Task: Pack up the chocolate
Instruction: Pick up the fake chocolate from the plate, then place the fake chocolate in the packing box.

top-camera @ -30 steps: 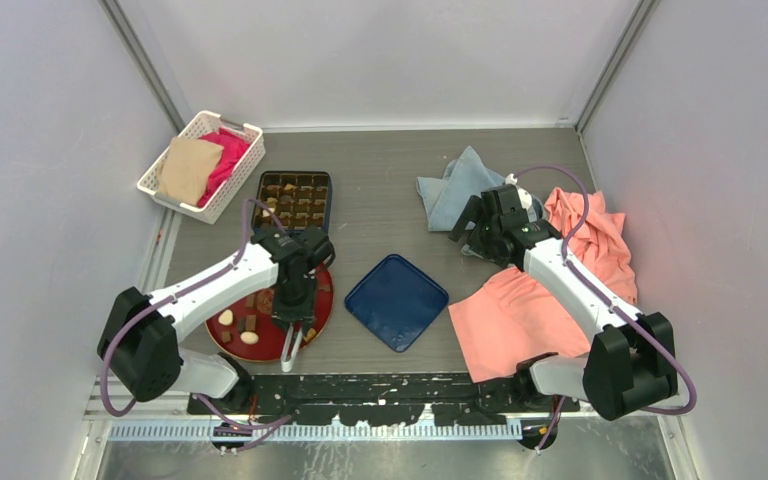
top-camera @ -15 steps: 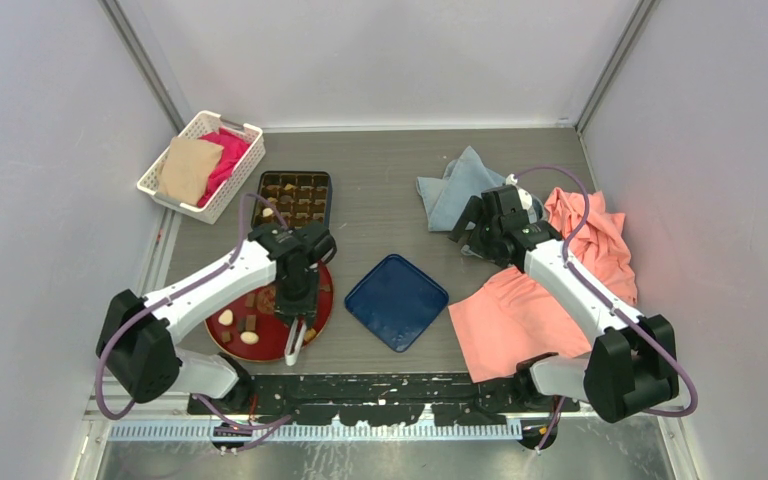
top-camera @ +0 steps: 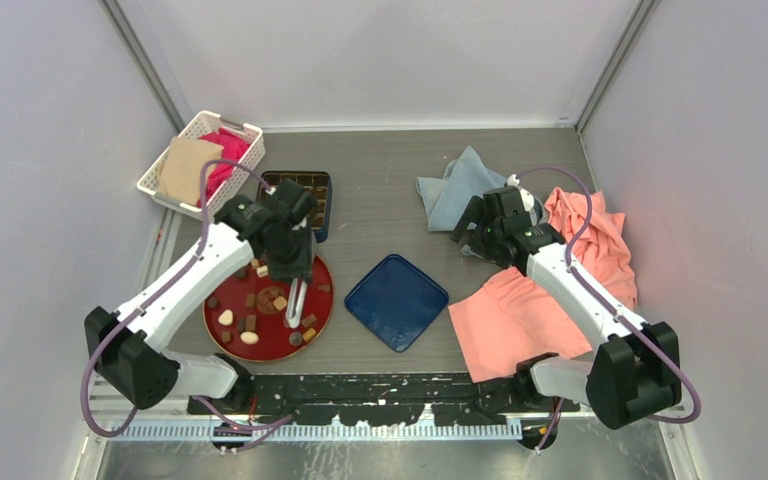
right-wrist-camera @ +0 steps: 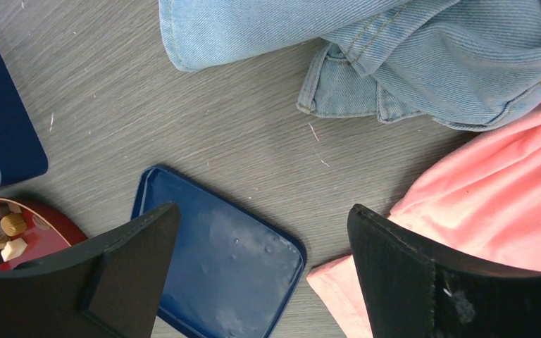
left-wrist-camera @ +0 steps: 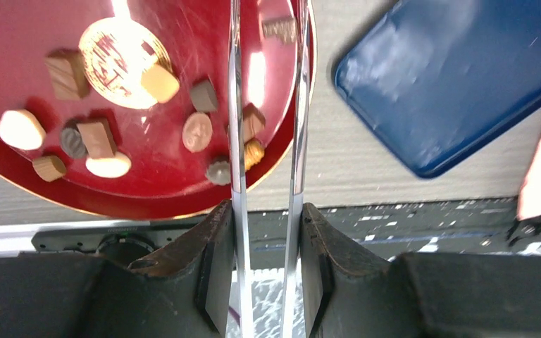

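Note:
Several pieces of chocolate (top-camera: 250,337), brown, tan and cream (left-wrist-camera: 21,129), lie loose on a round red plate (top-camera: 222,322). My left gripper (top-camera: 297,272) hangs over the plate's right half, shut on a pair of metal tongs (left-wrist-camera: 236,105). Their two blades run up across the plate (left-wrist-camera: 14,42) and leave the left wrist view at the top. A dark compartment box (top-camera: 312,185) holding more pieces sits behind the plate, half hidden by the left arm. My right gripper (right-wrist-camera: 262,211) is open and holds nothing, above the table beside the jeans.
A blue lid (top-camera: 397,300) lies flat mid-table, right of the plate. Blue jeans (top-camera: 455,190) and pink cloths (top-camera: 520,320) cover the right side. A white basket (top-camera: 245,160) with tan and pink cloth stands at the back left. The black base rail runs along the near edge.
My left arm has swung away from the near edge toward the box, carrying the tongs from the plate's front rim to over its right half. The right arm has not moved.

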Available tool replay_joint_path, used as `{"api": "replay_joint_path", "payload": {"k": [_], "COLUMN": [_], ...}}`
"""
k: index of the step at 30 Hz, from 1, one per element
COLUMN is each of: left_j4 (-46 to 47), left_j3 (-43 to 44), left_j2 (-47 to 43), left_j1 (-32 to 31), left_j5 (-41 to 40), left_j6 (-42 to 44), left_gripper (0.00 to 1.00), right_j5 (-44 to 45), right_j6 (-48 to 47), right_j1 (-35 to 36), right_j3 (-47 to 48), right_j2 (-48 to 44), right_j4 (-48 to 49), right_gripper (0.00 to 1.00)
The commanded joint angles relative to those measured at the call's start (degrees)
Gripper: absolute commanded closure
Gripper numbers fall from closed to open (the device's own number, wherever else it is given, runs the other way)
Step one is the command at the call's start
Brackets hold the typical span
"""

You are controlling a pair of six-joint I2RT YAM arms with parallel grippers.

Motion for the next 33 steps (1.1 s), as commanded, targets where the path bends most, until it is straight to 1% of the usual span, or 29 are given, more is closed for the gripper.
{"api": "replay_joint_path", "payload": {"k": [1,6,10,12,15,17,19,23,33], "left_j4": [2.6,3.8,7.4,8.9,11.7,12.5,12.9,12.3,13.0], "left_j3": [5.1,9.7,11.1,11.8,12.2,12.9,14.1,17.1,19.0], "left_j2": [0.1,2.7,5.3,7.8,12.0,15.1,17.8,21.7,25.3], "left_j1": [5.8,14.0,19.8,22.2,25.9,28.1,29.2,30.1,31.4], "left_j5": [0.2,0.3,3.7,7.6,11.3,15.6,17.1,16.7,15.9], "left_j6": [3.8,8.2,10.3,11.1,12.4,13.4,14.3,15.6,16.2], "left_gripper": [1.00,1.00,1.00,1.00,1.00,1.00,1.00,1.00,1.00], "right_j5": [0.7,0.9,1.3,1.4,1.5,1.5,1.9,2.4,2.2], "right_j6": [-0.5,-0.5,-0.7,-0.7,-0.6,-0.6,-0.6,-0.7,-1.2], "right_j1": [0.3,0.2,0.2,0.2,0.3,0.2,0.2,0.2,0.3], "right_j3": [-0.3,-0.6,-0.5,-0.3,0.0,0.3,0.4,-0.2,-0.3], "right_j2": [-2.1,-2.8,-3.0,-2.9,-2.9,-3.0,-3.4,-3.9,-3.0], "right_j4": [0.8,0.5,0.2,0.2,0.2,0.0,-0.2,-0.3,-0.3], "right_gripper": [0.06,0.06,0.06,0.06,0.06,0.06,0.06,0.05,0.05]}}
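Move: Some 24 cm ahead of the left hand, which still holds the tongs, and 3 cm to its left lies the chocolate box, about 13 cm lower. The red plate is beneath, its middle 2 cm ahead and 10 cm left; the blue tray lies 2 cm ahead and 22 cm right, both roughly 15 cm below. From the idle right hand the box is about 12 cm ahead, 44 cm left and 10 cm lower. Swinging away from the plate's right part towards the chocolate box, the left hand goes about 17 cm forward and 7 cm left, rising some 3 cm at first, then sinking about 6 cm and easing off with hardly any climb. It turns counter-clockwise and dips its left side, each by roughly 10 degrees, while the fingers keep their pinch on the tongs. ##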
